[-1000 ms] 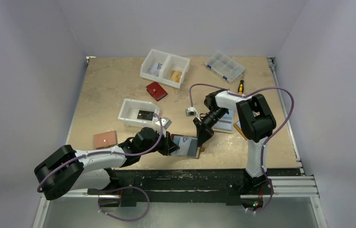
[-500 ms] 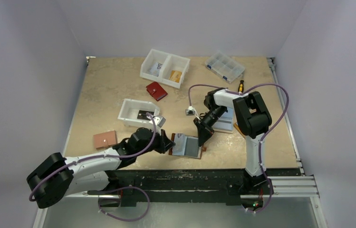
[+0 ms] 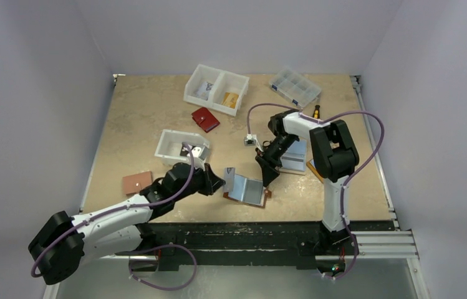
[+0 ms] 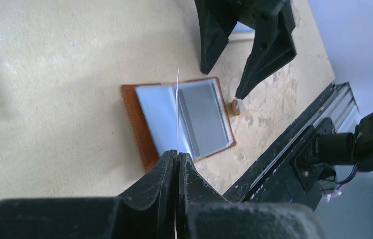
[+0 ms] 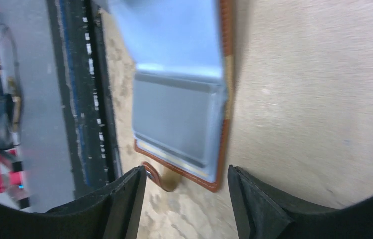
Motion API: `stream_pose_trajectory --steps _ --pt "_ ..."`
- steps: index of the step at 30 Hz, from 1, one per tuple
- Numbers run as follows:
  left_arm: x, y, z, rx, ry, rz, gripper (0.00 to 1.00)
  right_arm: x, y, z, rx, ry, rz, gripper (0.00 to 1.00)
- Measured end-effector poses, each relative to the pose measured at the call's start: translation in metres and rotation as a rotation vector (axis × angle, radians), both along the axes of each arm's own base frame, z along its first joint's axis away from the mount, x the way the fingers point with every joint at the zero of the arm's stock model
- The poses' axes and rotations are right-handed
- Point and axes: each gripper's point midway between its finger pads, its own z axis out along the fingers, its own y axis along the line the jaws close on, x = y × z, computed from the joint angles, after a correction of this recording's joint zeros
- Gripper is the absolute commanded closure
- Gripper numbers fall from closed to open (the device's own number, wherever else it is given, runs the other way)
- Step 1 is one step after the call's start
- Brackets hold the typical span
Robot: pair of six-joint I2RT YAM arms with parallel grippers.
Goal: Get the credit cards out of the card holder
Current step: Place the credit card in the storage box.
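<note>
The card holder (image 3: 247,189) lies open near the table's front edge, with a brown rim, light-blue inner panels and a small snap tab (image 4: 234,106). My left gripper (image 3: 216,182) is shut on a thin credit card (image 3: 229,175), which stands on edge over the holder's left end. In the left wrist view the card (image 4: 178,112) shows as a fine line rising from my left gripper (image 4: 178,155) over the card holder (image 4: 147,129). My right gripper (image 3: 267,172) hangs open at the holder's right end. In the right wrist view my right gripper (image 5: 186,179) holds nothing, with the card holder (image 5: 179,112) ahead of it.
A white bin (image 3: 171,151) holding a dark card sits behind the left arm. Further back are a two-compartment bin (image 3: 216,89), a red wallet (image 3: 205,119), a clear organizer (image 3: 293,86) and a screwdriver (image 3: 315,113). A tan holder (image 3: 138,183) lies left. The black rail (image 3: 249,233) borders the front.
My right gripper has opened and let go of the holder's right end. My left gripper has risen a little with the card, now over the holder's left end and standing on edge.
</note>
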Motion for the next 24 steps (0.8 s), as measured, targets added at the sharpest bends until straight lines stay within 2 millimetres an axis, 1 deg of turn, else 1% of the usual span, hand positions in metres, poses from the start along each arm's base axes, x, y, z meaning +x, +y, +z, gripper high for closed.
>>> stream_pose_trajectory --steps 2,4,5,9,12,13,14,17,20,22,24 --pt "0.006 0.001 0.009 -0.004 0.003 0.019 1.00 0.013 0.000 0.002 -0.007 -0.057 -0.003 0.31" --pt "0.014 -0.001 0.023 -0.017 0.000 0.036 1.00 0.022 0.000 0.003 -0.011 -0.098 -0.007 0.30" --pt "0.019 -0.001 0.033 -0.029 -0.002 0.047 1.00 0.027 0.000 0.004 -0.015 -0.119 -0.010 0.30" --pt "0.043 -0.003 0.073 -0.069 -0.024 0.076 1.00 0.038 0.001 0.012 -0.009 -0.177 -0.032 0.30" --pt "0.060 0.001 0.090 -0.079 -0.024 0.103 1.00 0.046 0.004 0.024 0.008 -0.232 -0.051 0.30" --pt "0.067 0.004 0.093 -0.074 -0.017 0.110 1.00 0.049 0.006 0.031 0.028 -0.262 -0.059 0.30" --pt "0.074 0.007 0.094 -0.065 -0.011 0.117 1.00 0.049 0.007 0.034 0.034 -0.270 -0.061 0.30" --pt "0.097 0.023 0.092 -0.039 0.022 0.145 1.00 0.048 0.009 0.047 0.066 -0.317 -0.070 0.29" --pt "0.131 0.047 0.087 -0.003 0.053 0.187 1.00 0.043 0.009 0.054 0.086 -0.335 -0.077 0.29" --pt "0.160 0.065 0.081 0.026 0.072 0.214 1.00 0.041 0.009 0.057 0.096 -0.345 -0.082 0.29" --pt "0.183 0.080 0.076 0.055 0.087 0.229 1.00 0.039 0.008 0.059 0.099 -0.352 -0.087 0.29"
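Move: Ahead of the left hand, which already holds the credit card about 10 cm above the table, the two-compartment storage box stands some 44 cm out and 4 cm left. The red wallet lies about 31 cm out and 8 cm left; the small white box 18 cm out and 15 cm left; the open card holder 3 cm out and 8 cm right. From the right hand, the storage box is about 41 cm out and 18 cm left. Carrying the pinched card, the left hand first rises about 9 cm while going forward, then speeds up forward and bears left towards the storage box, sinking slightly, past the small white box's right end; about 18 cm forward and 8 cm left in all, turning some 15 degrees counter-clockwise. The right hand, fingers already open, draws forward and then up off the card holder, tipping steeper. ##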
